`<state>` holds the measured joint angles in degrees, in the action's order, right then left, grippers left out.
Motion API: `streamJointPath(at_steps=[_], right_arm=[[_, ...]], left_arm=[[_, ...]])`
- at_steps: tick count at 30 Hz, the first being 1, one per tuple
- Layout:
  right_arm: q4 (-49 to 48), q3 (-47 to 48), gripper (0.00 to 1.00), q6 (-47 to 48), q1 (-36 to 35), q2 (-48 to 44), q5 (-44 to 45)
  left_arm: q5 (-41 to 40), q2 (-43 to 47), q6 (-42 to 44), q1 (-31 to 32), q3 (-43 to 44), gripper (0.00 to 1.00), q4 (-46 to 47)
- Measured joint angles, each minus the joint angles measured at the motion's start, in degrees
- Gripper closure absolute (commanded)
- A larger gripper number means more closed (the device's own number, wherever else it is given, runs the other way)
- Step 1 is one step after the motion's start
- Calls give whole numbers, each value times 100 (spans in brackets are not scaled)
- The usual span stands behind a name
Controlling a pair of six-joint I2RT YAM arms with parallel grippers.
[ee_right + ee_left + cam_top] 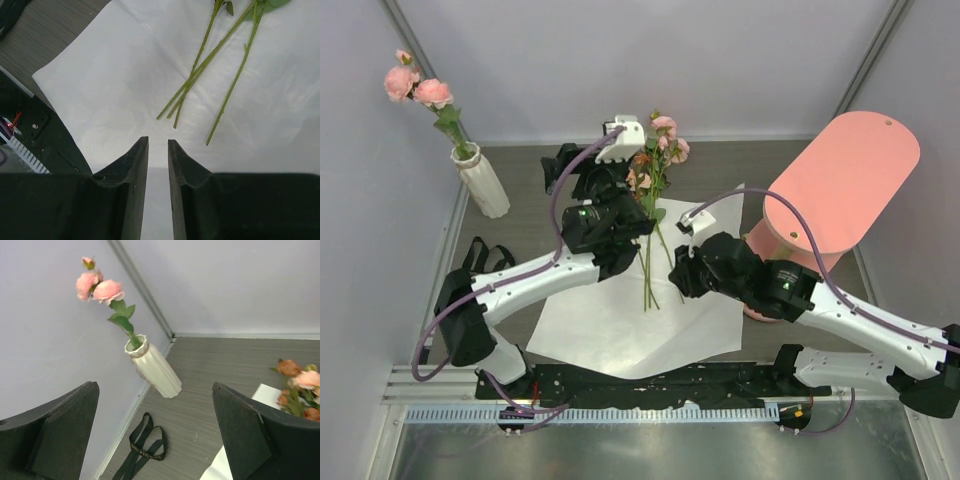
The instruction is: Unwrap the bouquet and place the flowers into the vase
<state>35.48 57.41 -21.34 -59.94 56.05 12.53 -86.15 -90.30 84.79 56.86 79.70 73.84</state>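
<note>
The bouquet lies undone. Its white paper (610,325) is spread flat on the table, and loose flowers (650,245) lie on it with their blossoms toward the back. The black ribbon (480,258) lies apart on the left. The ribbed white vase (483,180) stands back left and holds a stem of pink flowers (417,88). My left gripper (582,172) hovers wide open and empty beside the blossoms, facing the vase (155,369). My right gripper (158,141) is over the paper (100,90) just short of the stem ends (195,85). Its jaws stand a narrow gap apart with nothing between them.
A big pink tiered oval stand (840,180) fills the back right, close behind the right arm. Grey walls close in the left, back and right sides. The ribbon (142,445) lies near the left wall's base. A black rail (640,385) runs along the near edge.
</note>
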Motion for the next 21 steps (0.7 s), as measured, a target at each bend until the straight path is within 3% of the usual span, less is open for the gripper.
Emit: streamJointPath(at_steps=[5, 10, 14, 16, 19, 21], right_arm=[[-79, 487, 59, -85, 0, 568, -17], [-223, 767, 55, -177, 0, 1082, 2], [-376, 1027, 55, -192, 0, 1676, 4], [-420, 1073, 54, -188, 0, 1878, 4], [-417, 1093, 52, -173, 0, 2057, 35], [-422, 1093, 52, -168, 2, 2109, 101]], left_arm=[[-2, 157, 595, 793, 74, 0, 0], [-42, 131, 1255, 837, 411, 0, -4], [-59, -127, 1390, 704, 1252, 0, -48], [-44, -127, 636, 581, 1486, 0, -977], [831, -162, -2743, 31, 2704, 0, -5154], [1416, -131, -4315, -415, 3311, 0, -6926]])
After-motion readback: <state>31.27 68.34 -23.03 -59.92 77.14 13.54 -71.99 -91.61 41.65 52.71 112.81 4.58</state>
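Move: Ahead and to the left of the right hand, the lower stems of the loose flowers lie on the paper, about 10 cm forward, 6 cm left and 21 cm below. Beside them a single stem lies about 10 cm forward and 1 cm left of this hand, and the brown blooms some 37 cm forward and 12 cm left. From the left hand those lower stems lie level fore and aft, about 15 cm right and 42 cm below. Swinging left about 6.5 cm and forward 4 cm, the right hand closes in on the flower stems, first lifting slightly and then sinking some 3 cm, as its nearly shut fingers open to about half. The left hand, empty and wide open, eases back and right a little, then climbs about 11 cm clear of the paper, coming forward at the end. ##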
